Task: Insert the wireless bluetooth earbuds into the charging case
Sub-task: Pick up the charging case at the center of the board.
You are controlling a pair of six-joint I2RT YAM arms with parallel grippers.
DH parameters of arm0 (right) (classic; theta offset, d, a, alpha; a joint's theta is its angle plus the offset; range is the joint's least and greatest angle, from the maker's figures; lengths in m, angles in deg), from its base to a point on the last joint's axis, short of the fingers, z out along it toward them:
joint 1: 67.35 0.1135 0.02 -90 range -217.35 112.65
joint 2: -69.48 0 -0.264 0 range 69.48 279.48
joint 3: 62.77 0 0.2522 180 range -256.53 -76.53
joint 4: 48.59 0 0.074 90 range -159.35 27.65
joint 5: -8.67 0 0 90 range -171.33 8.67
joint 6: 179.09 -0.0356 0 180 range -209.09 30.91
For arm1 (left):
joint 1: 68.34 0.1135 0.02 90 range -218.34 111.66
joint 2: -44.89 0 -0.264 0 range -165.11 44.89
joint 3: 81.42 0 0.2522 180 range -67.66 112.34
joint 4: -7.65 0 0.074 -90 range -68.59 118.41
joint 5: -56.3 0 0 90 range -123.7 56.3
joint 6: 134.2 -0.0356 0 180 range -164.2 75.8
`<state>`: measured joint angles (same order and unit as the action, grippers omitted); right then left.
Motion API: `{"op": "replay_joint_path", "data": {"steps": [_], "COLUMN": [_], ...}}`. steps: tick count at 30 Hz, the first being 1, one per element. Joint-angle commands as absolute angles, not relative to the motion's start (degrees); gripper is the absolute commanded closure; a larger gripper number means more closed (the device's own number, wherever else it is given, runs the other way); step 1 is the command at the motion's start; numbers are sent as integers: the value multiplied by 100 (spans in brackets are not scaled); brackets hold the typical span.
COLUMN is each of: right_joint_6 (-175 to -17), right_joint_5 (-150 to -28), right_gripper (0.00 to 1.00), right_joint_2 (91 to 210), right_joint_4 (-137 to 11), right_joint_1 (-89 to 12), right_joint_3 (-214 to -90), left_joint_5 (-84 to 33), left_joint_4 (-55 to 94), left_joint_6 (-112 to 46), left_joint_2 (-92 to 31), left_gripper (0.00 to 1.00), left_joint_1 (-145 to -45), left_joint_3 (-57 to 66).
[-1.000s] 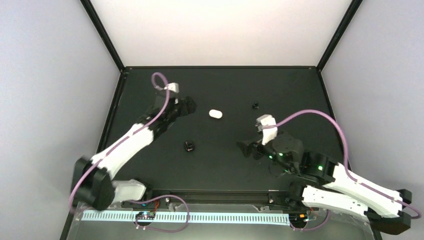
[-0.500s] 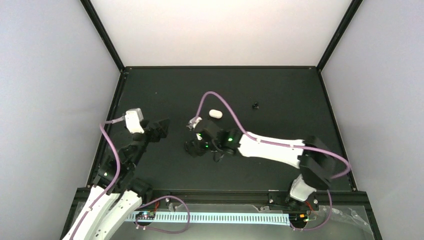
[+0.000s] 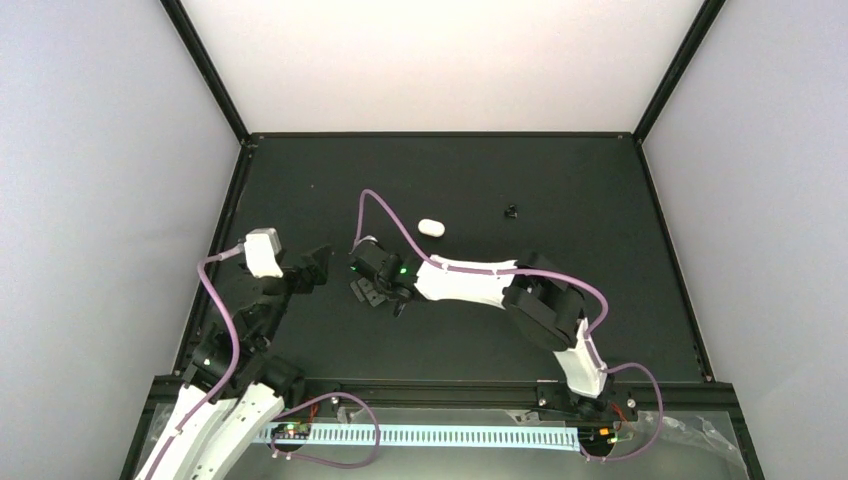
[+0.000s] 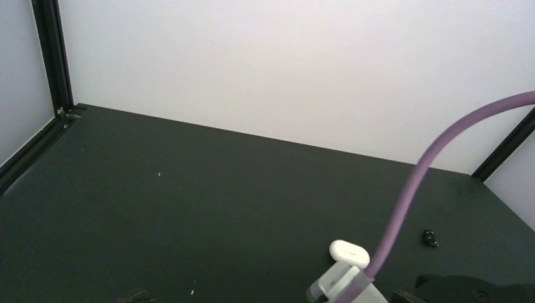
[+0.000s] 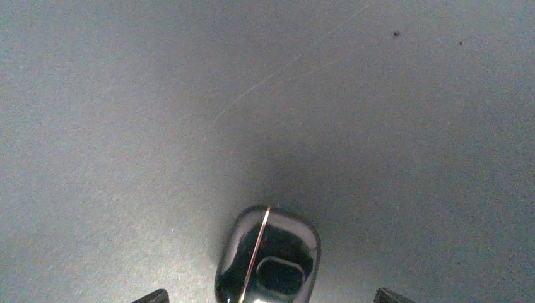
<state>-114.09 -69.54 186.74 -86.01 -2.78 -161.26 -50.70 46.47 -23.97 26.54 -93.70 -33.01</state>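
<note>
The charging case (image 3: 431, 227) is a closed white oval lying at mid-table; it also shows low in the left wrist view (image 4: 349, 251). One earbud is in view. My right gripper (image 3: 372, 292) reaches across to left of centre and hangs low over a small glossy black squarish object (image 5: 268, 259). Its fingertips (image 5: 151, 297) stand wide apart on either side of that object without touching it. My left gripper (image 3: 320, 262) is open and empty near the table's left side, well left of the case.
A small black earbud (image 3: 511, 211) lies right of the case, also seen in the left wrist view (image 4: 429, 238). The right arm's purple cable (image 4: 404, 208) crosses the left wrist view. A black frame (image 3: 225, 230) edges the table.
The right arm swung from the right side across to left of centre, ending over the black object. The left arm pulled back from beside the case toward the left edge.
</note>
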Motion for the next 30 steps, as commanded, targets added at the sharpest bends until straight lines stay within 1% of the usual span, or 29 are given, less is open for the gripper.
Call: {"op": "replay_joint_path", "data": {"steps": [1,7,12,21,25,28,30], "right_joint_6": [-11408,-11386,-11380,-11403,-11503,-11562,-11514], "right_joint_5": [-6537,-6543,-6527,-6482,-6455,-6562,-6853], "right_gripper": [16,23,32,48,48,45,42], "right_joint_2": [18992,19221,19194,18654,18117,17693,17455], "right_joint_4": [-8900,-8939,-8862,-8450,-8337,-8267,-8096], "right_joint_1": [-293,-293,-293,-364,-522,-649,-653], "right_joint_3": [-16562,-16598,-16342,-15492,-14937,-14500,-14296], "left_joint_5": [-5227,-5216,-5189,-5131,-5038,-4962,-4916], "left_joint_4": [4814,4808,4771,4761,4737,4701,4666], "left_joint_6": [-2502,-2490,-2486,-2486,-2487,-2462,-2431], "left_joint_2": [2732,2714,2697,2668,2630,2575,2505], "left_gripper": [1,1,1,1,1,1,1], "left_joint_1": [-9409,-9418,-9418,-9415,-9426,-9426,-9425], "left_joint_3": [-3279,-3277,-3295,-3312,-3338,-3356,-3364]}}
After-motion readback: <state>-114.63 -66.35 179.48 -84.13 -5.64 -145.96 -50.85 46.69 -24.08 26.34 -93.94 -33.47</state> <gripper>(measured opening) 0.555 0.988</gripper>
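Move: Just under the right hand, between its open fingers, lies the black charging case, roughly 2 cm ahead, 1 cm to the left and 4 cm below. From that hand the white case is about 16 cm ahead and 10 cm right, and the small black earbuds some 20 cm ahead and 28 cm right, both at table height. The left hand, high up and idle, has the black case about 5 cm ahead, 14 cm to its right and 26 cm below. Sinking about 3.5 cm over the black case, the right hand begins closing its fingers, narrowing them to roughly half open without shutting. It then sweeps right, away from the case, staying low and picking up speed, and ends about 8 cm right of its start with the fingers parted and empty. ##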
